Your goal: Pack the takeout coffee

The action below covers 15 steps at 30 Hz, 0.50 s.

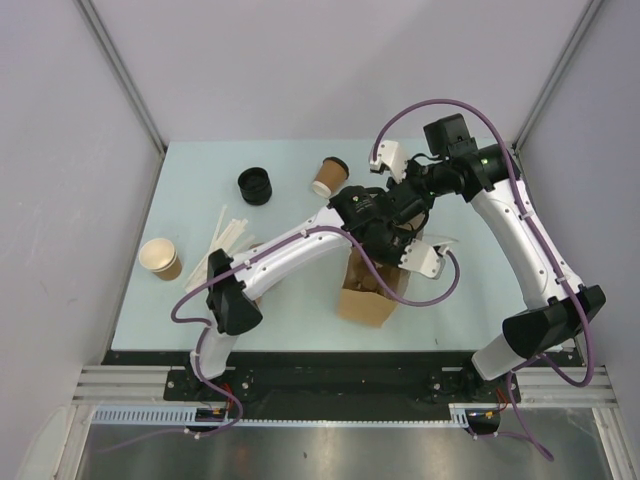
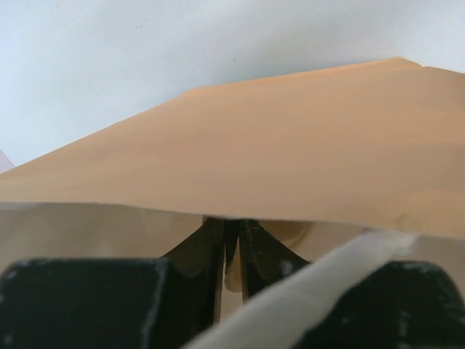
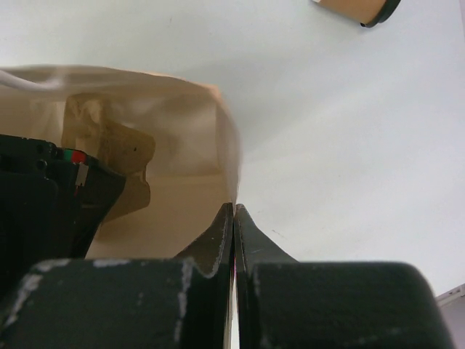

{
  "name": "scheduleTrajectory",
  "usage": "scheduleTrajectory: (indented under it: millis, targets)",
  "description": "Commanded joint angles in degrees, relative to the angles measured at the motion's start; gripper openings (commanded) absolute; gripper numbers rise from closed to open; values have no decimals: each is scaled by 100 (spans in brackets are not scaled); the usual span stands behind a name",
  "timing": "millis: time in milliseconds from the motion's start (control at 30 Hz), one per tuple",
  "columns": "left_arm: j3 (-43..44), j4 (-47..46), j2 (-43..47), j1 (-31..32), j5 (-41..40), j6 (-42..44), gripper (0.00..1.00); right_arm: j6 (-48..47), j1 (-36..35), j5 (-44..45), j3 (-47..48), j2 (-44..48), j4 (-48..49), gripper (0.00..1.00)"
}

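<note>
The takeout coffee (image 1: 328,177), a small brown cup with a black lid, lies on its side at the back of the table, apart from both grippers; its lid end shows in the right wrist view (image 3: 357,9). A brown paper bag (image 1: 365,300) stands open at mid-table. My right gripper (image 3: 234,207) is shut on the bag's rim (image 3: 229,138), pinching its wall edge. My left gripper (image 2: 234,222) has its tips inside the bag (image 2: 290,145), below the rim, with the jaws a narrow crack apart. In the top view both grippers (image 1: 390,235) crowd over the bag's mouth.
A stack of black lids (image 1: 255,185) sits left of the coffee. A lidless tan cup (image 1: 160,258) stands at the left edge, with white stir sticks (image 1: 225,235) beside it. Grey walls close in on both sides of the table.
</note>
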State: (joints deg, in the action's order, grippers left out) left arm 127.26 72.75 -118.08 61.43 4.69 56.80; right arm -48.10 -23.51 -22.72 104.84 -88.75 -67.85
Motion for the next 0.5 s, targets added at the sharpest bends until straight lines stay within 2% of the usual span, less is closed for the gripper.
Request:
scheduleTrajectory:
  millis: [0, 33, 67, 100, 200, 467]
  targets:
    - [-88, -199, -66, -193, -73, -107, 23, -77, -40, -163, 28, 218, 27, 0]
    - [-70, -252, -40, -193, -91, -99, 33, -86, -40, -163, 19, 209, 27, 0]
    - [-79, -314, 4, -193, -126, -116, 36, -95, -31, -154, 2, 209, 35, 0]
    - [-61, -384, 83, -193, -161, -107, 44, -103, -40, -154, -7, 200, 35, 0]
    - [70, -446, 180, -193, -126, -142, 55, -103, -40, -154, -51, 183, 44, 0]
    - [-175, -1051, 847, -166, 85, -291, 63, -95, -31, -101, -121, 165, 62, 0]
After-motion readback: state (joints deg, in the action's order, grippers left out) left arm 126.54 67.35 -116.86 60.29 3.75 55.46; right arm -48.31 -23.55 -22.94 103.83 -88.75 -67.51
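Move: The left hand is inside the open paper bag and has the cup carrier at its fingertips. The carrier's middle is about 8 cm below that hand, some 1 cm ahead and 2 cm left. The bag's middle is roughly 3 cm ahead, 1 cm left and 8 cm below. The lying coffee cup is about 23 cm ahead, 12 cm left and 17 cm lower. From the right hand, the carrier is some 7 cm back, 4 cm left and 16 cm below. The left fingers let go of the cup carrier inside the bag, spreading from barely parted to well over half open. The left hand eases about 2 cm forward, then rises some 1.5 cm late on, tilting slightly and still between the bag's walls. The right hand stays put, keeping the bag's rim pinched in its shut fingers. ##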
